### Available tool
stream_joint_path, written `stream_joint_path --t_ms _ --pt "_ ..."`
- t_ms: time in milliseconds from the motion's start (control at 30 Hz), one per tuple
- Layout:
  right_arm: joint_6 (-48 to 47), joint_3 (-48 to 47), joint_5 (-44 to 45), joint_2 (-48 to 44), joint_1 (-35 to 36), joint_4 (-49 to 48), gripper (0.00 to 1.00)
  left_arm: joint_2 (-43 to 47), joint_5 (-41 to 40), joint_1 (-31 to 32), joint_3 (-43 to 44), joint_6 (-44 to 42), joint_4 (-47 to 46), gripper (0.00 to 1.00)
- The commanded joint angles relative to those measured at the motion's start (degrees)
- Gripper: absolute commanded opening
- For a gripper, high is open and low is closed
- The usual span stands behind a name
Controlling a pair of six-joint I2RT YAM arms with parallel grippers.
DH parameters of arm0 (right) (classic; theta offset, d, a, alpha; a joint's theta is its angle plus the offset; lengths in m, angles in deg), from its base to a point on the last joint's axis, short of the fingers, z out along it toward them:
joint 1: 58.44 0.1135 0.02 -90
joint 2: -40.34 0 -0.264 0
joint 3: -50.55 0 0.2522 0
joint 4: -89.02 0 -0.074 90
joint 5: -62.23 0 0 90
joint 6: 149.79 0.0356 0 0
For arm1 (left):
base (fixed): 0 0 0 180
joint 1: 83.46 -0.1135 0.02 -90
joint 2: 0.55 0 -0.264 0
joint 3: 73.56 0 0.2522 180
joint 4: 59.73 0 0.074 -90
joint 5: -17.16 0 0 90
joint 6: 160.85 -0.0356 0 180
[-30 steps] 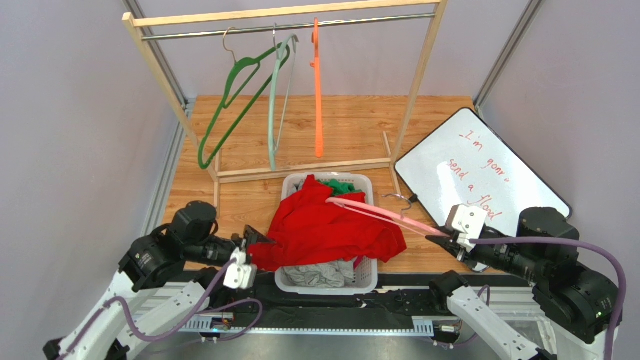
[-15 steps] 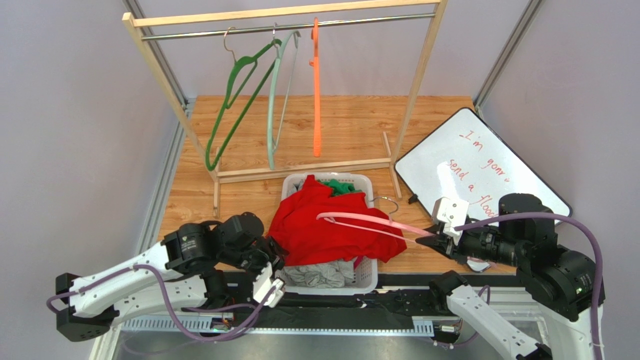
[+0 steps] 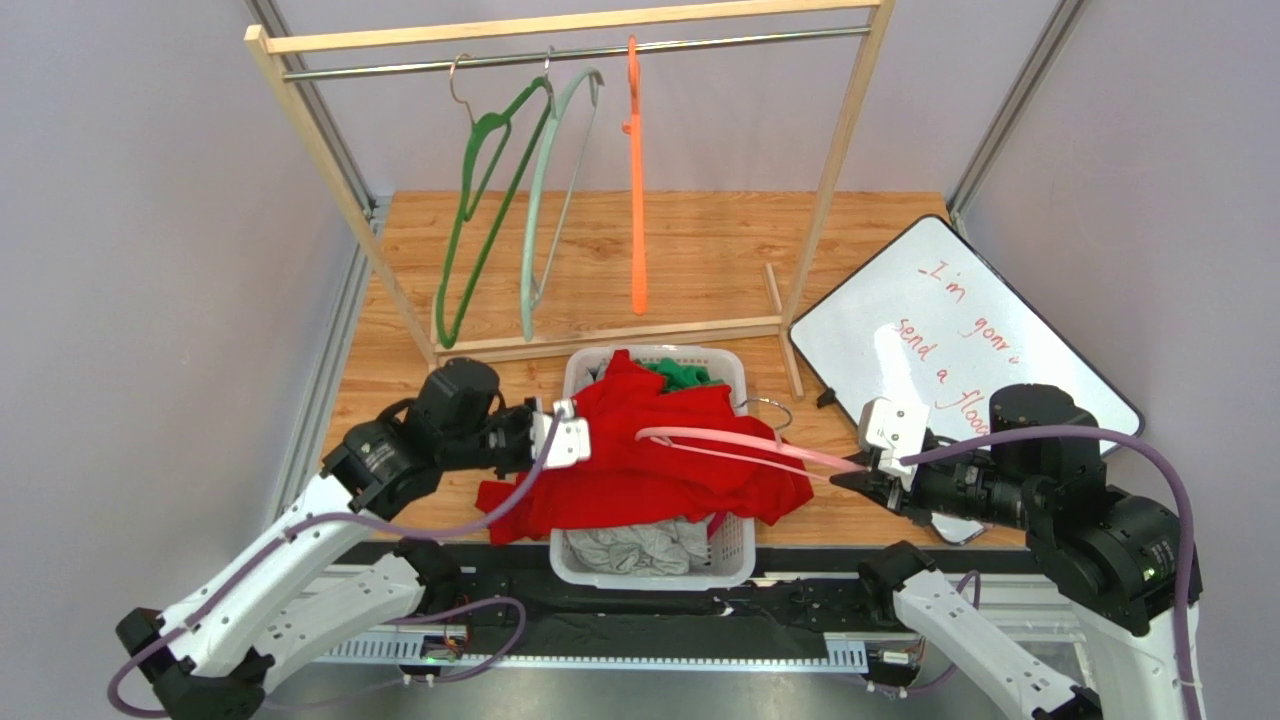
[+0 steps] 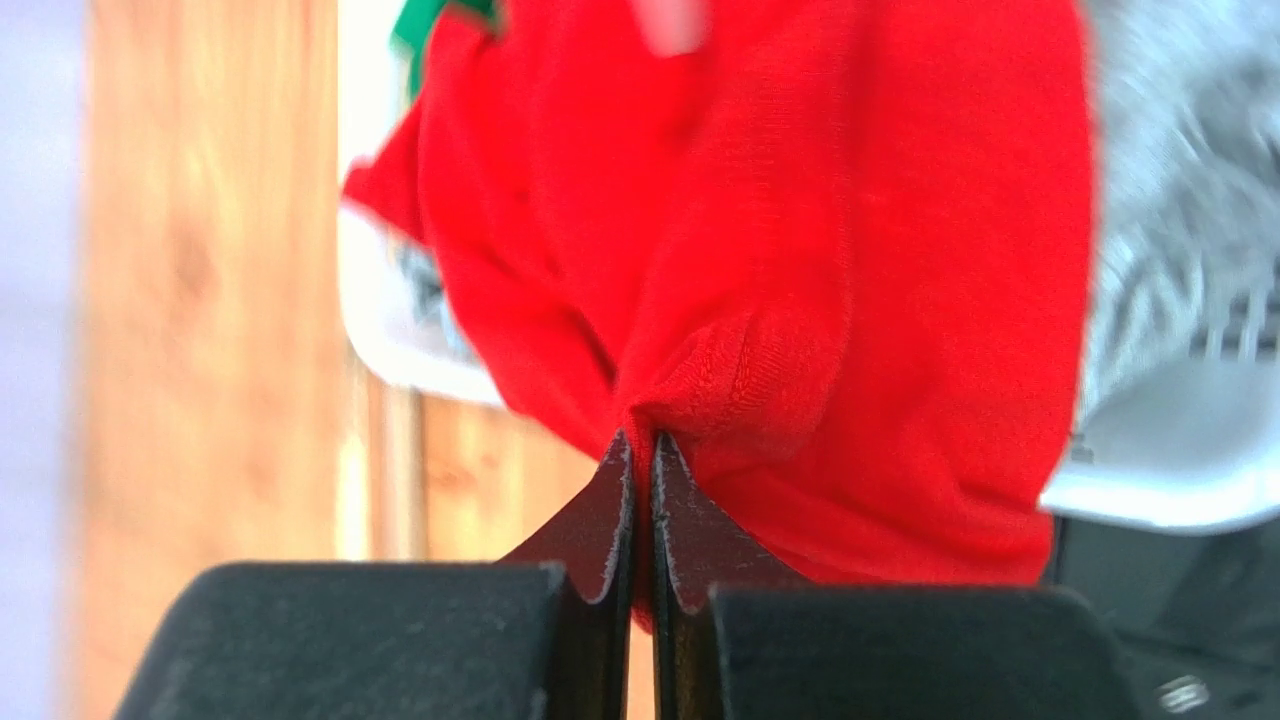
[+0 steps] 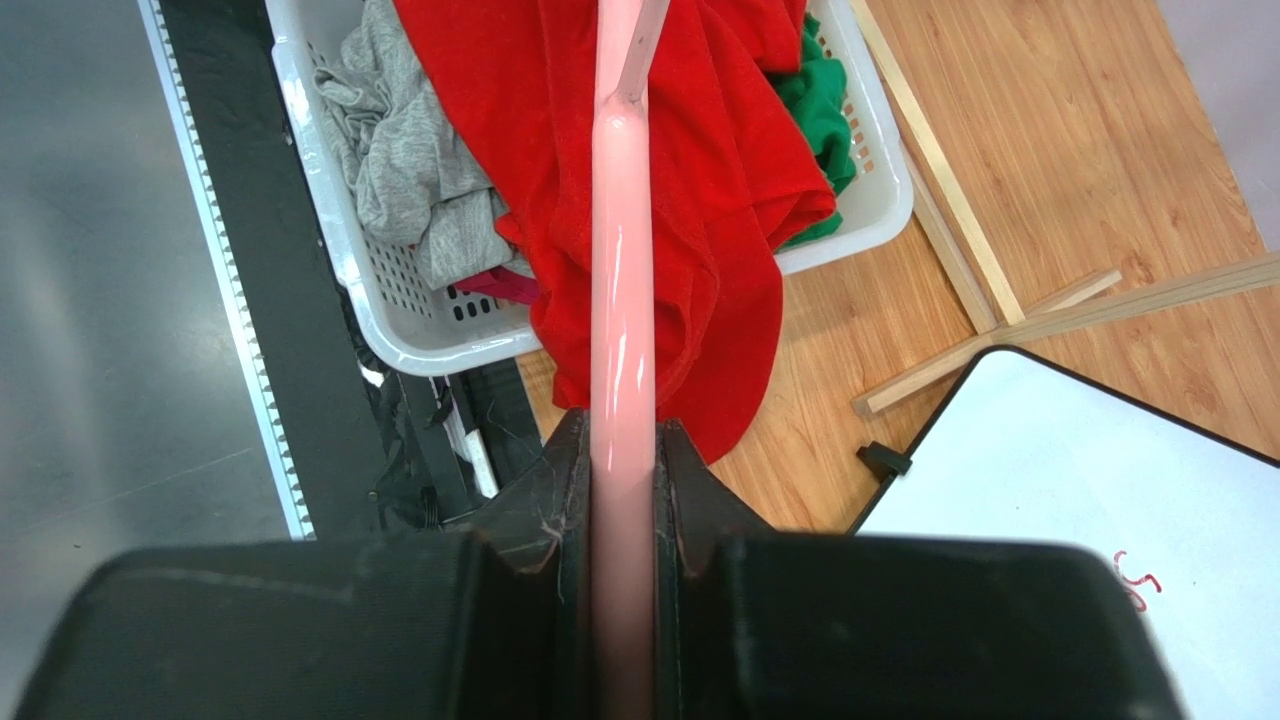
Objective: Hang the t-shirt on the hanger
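Observation:
The bright red t-shirt (image 3: 646,465) lies draped over the white laundry basket (image 3: 649,567), spilling over its left rim. My left gripper (image 3: 576,440) is shut on a fold of the t-shirt (image 4: 842,270) at the shirt's left side. The pale pink hanger (image 3: 751,447) stretches across the shirt, with its metal hook (image 3: 774,405) behind it. My right gripper (image 3: 869,474) is shut on the hanger's right end. In the right wrist view the hanger (image 5: 624,300) runs straight up out of my jaws over the red cloth (image 5: 721,165).
A grey garment (image 3: 639,549) and a green one (image 3: 684,374) lie in the basket. Behind stands a wooden clothes rack (image 3: 571,27) with dark green (image 3: 484,210), mint-green (image 3: 549,195) and orange (image 3: 636,180) hangers. A whiteboard (image 3: 962,338) lies at the right.
My left arm swung from the basket's near left corner up to the shirt's left side and its jaws closed on the cloth. The right arm drew the hanger slightly left, then held still.

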State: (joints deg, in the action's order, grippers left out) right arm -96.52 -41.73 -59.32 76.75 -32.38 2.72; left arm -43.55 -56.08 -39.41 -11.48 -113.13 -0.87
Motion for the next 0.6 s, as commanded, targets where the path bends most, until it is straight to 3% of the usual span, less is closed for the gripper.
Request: stream_joint_path --t_ms 0,133,267,400,500,533,567 --pt "-2.11 0.03 -1.06 1.04 -0.05 4.52 0.00 -5.06 5.40 -6.87 3.97 17.13 -2.04 0.00" --pt "-3.00 -0.58 -2.28 1.65 -0.05 4.43 0.00 -9.11 6.36 -10.39 5.91 26.88 -0.99 0.03" --pt "-1.42 -1.98 -4.74 1.74 -0.05 4.61 0.00 -8.24 4.96 -11.79 5.39 29.53 -2.21 0.10" --pt "-1.85 -4.26 -5.71 1.48 -0.05 5.31 0.00 -10.69 4.43 -12.15 7.40 30.41 -0.81 0.10" --pt "-2.03 -5.32 -5.54 1.57 -0.05 5.14 0.00 -11.58 3.64 -12.24 9.16 29.98 1.65 0.22" --pt "-2.12 -5.50 -5.19 1.74 -0.05 4.88 0.00 -10.79 3.20 -12.32 9.51 29.80 2.61 0.32" --pt "-2.38 -5.94 -5.10 1.92 -0.05 4.52 0.00 -10.18 2.76 -12.59 10.04 29.71 4.10 0.36"
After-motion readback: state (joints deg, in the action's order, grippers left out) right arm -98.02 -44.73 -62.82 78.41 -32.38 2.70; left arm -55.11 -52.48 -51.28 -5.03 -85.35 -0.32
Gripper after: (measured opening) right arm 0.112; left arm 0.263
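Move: The left hand is shut on a fold at the left side of the red t-shirt; the free end of the pink hanger is about 13 cm to its right, some 4 cm farther forward and slightly higher. The shirt's bulk is centred about 15 cm right, level fore-and-aft and 6 cm below, on the basket; the green cloth lies roughly 20 cm right and 10 cm ahead. For the right hand, already gripping the hanger's other end, the shirt's middle is about 25 cm left, 2 cm ahead and 15 cm below. The left hand carries the pinched fold of the red t-shirt about 3 cm forward along the basket's left side while rolling around its own fingers some 35 degrees counter-clockwise, then nearly stops and slackens its fingers to about a quarter open, the cloth still lying between the tips. The right hand keeps its grip on the pink hanger, holding it almost still over the shirt, with a slow drift up and slightly left towards the end. ##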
